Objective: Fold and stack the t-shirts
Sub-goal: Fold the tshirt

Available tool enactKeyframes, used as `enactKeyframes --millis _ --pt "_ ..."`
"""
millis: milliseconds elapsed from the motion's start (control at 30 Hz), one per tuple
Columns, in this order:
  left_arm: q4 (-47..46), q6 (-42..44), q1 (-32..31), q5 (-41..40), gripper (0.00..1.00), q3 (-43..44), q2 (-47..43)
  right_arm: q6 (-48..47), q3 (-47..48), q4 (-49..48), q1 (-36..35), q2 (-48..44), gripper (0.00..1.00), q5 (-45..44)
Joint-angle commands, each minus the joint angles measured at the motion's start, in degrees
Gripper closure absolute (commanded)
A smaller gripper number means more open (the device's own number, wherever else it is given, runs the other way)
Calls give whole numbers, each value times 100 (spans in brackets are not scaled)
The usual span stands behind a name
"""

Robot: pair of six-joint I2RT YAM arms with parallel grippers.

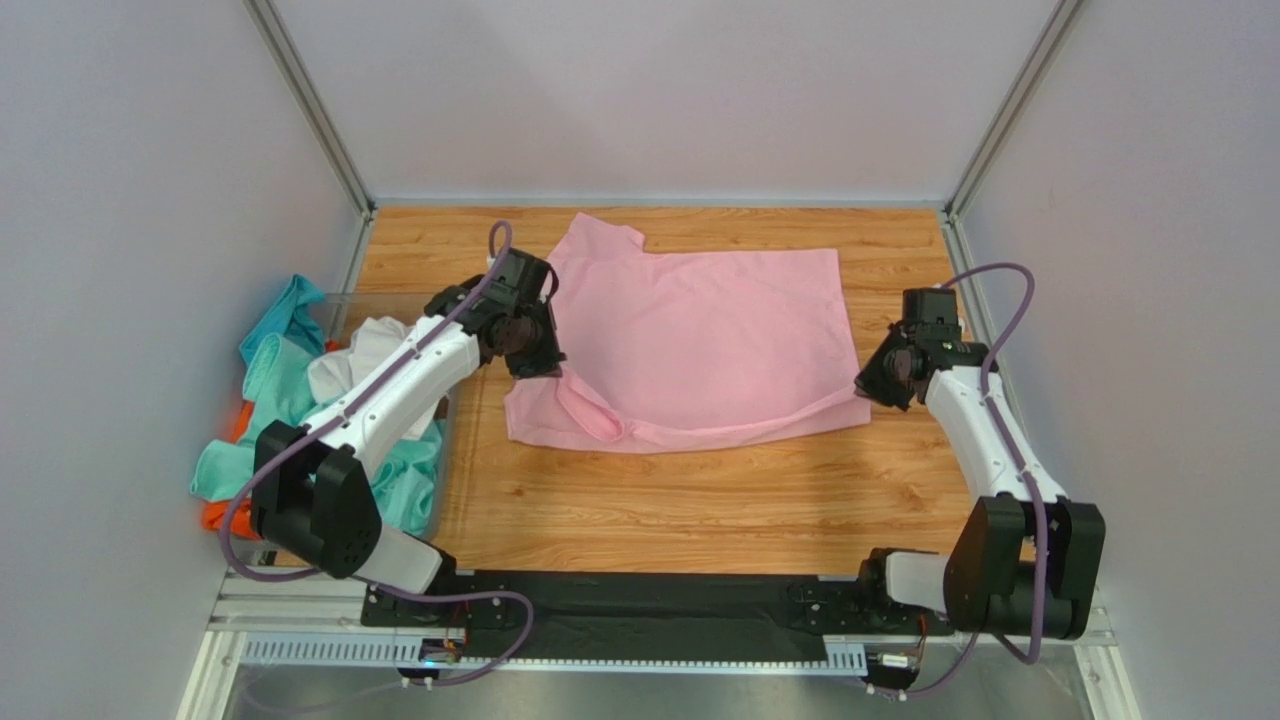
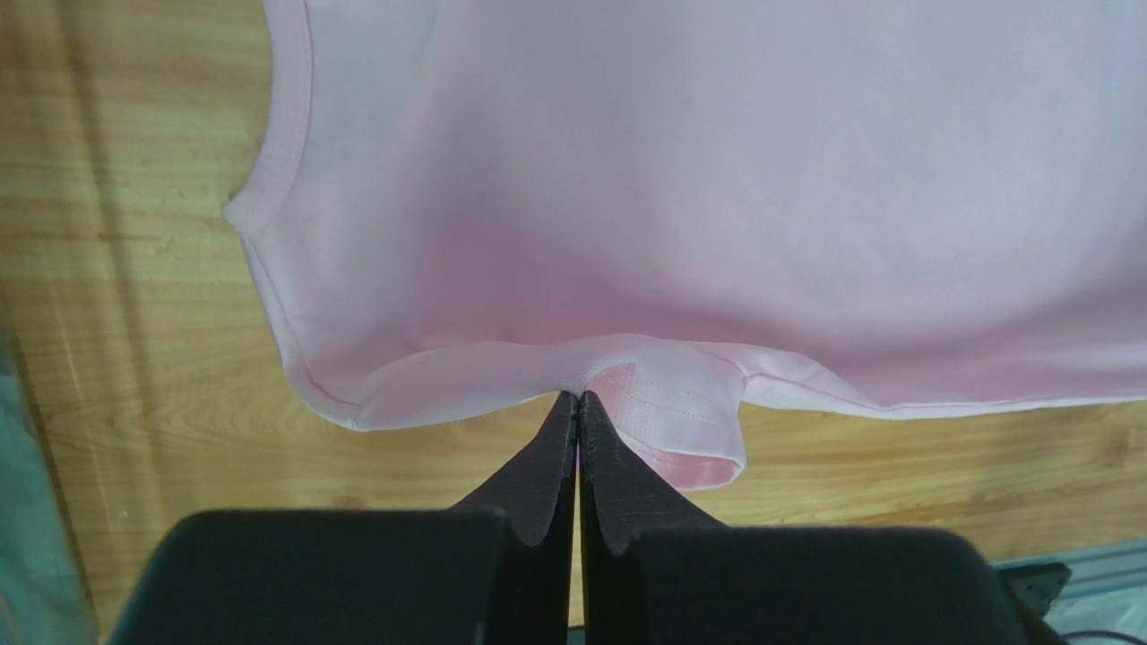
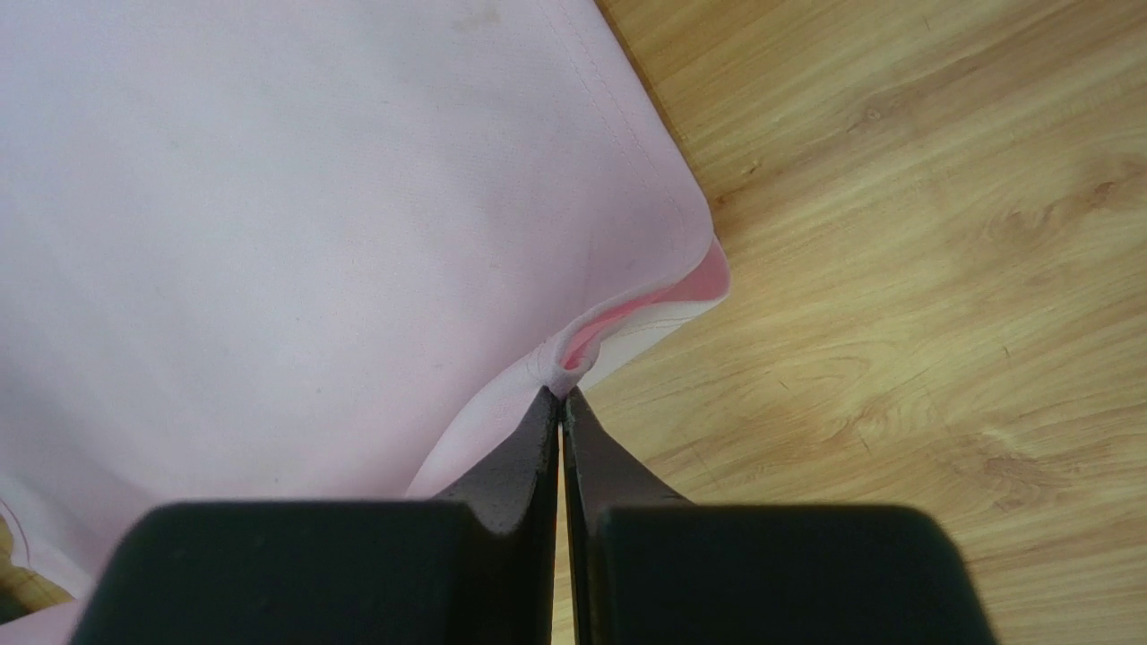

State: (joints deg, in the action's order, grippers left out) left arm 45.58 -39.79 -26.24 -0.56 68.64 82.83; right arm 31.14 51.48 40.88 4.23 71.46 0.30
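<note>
The pink t-shirt point(image 1: 691, 338) lies spread on the wooden table, its near edge partly lifted into a fold. My left gripper point(image 1: 529, 348) is shut on its left edge; in the left wrist view the gripper point(image 2: 578, 398) pinches the pink t-shirt point(image 2: 754, 202) at a hem fold. My right gripper point(image 1: 876, 383) is shut on the shirt's near right corner; in the right wrist view the gripper point(image 3: 559, 394) pinches the pink t-shirt point(image 3: 296, 215) at that corner. Teal t-shirts point(image 1: 278, 375), a white t-shirt point(image 1: 361, 360) and an orange t-shirt point(image 1: 226, 518) lie heaped at the left.
The heap at the left sits in a clear plastic bin point(image 1: 428, 480) beside the left arm. Grey walls enclose the wooden table point(image 1: 706, 503) on three sides. A black rail point(image 1: 646, 600) runs along the near edge between the arm bases.
</note>
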Motion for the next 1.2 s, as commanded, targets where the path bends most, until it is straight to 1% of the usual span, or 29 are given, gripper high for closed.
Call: enactKeyframes --millis 0,133,433,700,733,800,833,900,933,967,1000,1033,1067,1100,1133,1167 --pt "-84 296 303 187 100 474 295 -178 379 -229 -54 297 100 163" --pt "-76 367 488 214 100 965 733 -161 607 -397 -124 623 100 173" --pt "-50 551 866 276 100 1722 1533 -116 1266 -537 -142 1369 100 -21" --pt "21 753 1077 258 100 2433 2167 -29 1882 -555 -142 2073 100 -21" --pt "38 780 1094 275 100 2496 2324 -11 1926 -555 -142 2126 100 -221" --pt "47 806 1138 189 100 2688 2483 7 2066 -555 -142 2345 100 -275" --pt "56 815 1147 135 100 2777 2675 7 2120 -546 -142 2407 99 -302" --pt "99 850 1217 65 96 3100 2905 -2 2269 -555 -142 2661 96 -302" --pt "161 859 1252 73 88 3251 3184 -28 2400 -581 -142 2749 94 -302" --pt "266 833 1314 65 82 3409 3318 -81 2488 -599 -142 2829 92 -293" --pt "345 867 1332 65 72 3602 3528 -107 2568 -582 -142 2951 87 -319" --pt "363 911 1341 65 37 3682 3591 -151 2751 -477 -142 2987 68 -389" --pt "442 912 1341 73 25 3770 3644 -186 2805 -433 -150 3005 61 -390" --pt "469 946 1341 273 17 3805 3592 -204 2832 -406 -150 2997 56 -381" --pt "452 938 1341 310 1 3771 3539 -213 2797 -388 -159 2901 41 -390" --pt "434 912 1332 319 0 3718 3452 -213 2753 -379 -168 2813 32 -364"
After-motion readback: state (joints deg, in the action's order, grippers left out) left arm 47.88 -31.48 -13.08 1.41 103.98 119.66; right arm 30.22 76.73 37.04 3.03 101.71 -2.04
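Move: Ahead of the left hand, which holds the shirt's near sleeve roughly 12 cm above the table, the laying spot on the shirt is about 13 cm farther out and straight below that line. The far sleeve lies some 30 cm ahead and 6 cm right; the clothes bin's middle is about 27 cm left and 4 cm back. From the right hand, holding the near hem corner, its laying spot is some 12 cm ahead, 3 cm left and 8 cm down; the far hem corner is about 30 cm ahead and 3 cm left. Carrying the near side of the pink t-shirt forward over the rest, both hands keep their pinch and travel out together, the left about 17 cm with a slight drift left, the right some 13 cm. Late on, the left hand sinks about 4 cm and the right barely dips; then both sets of fingers open, the left almost fully, and let go of sleeve and hem corner. ##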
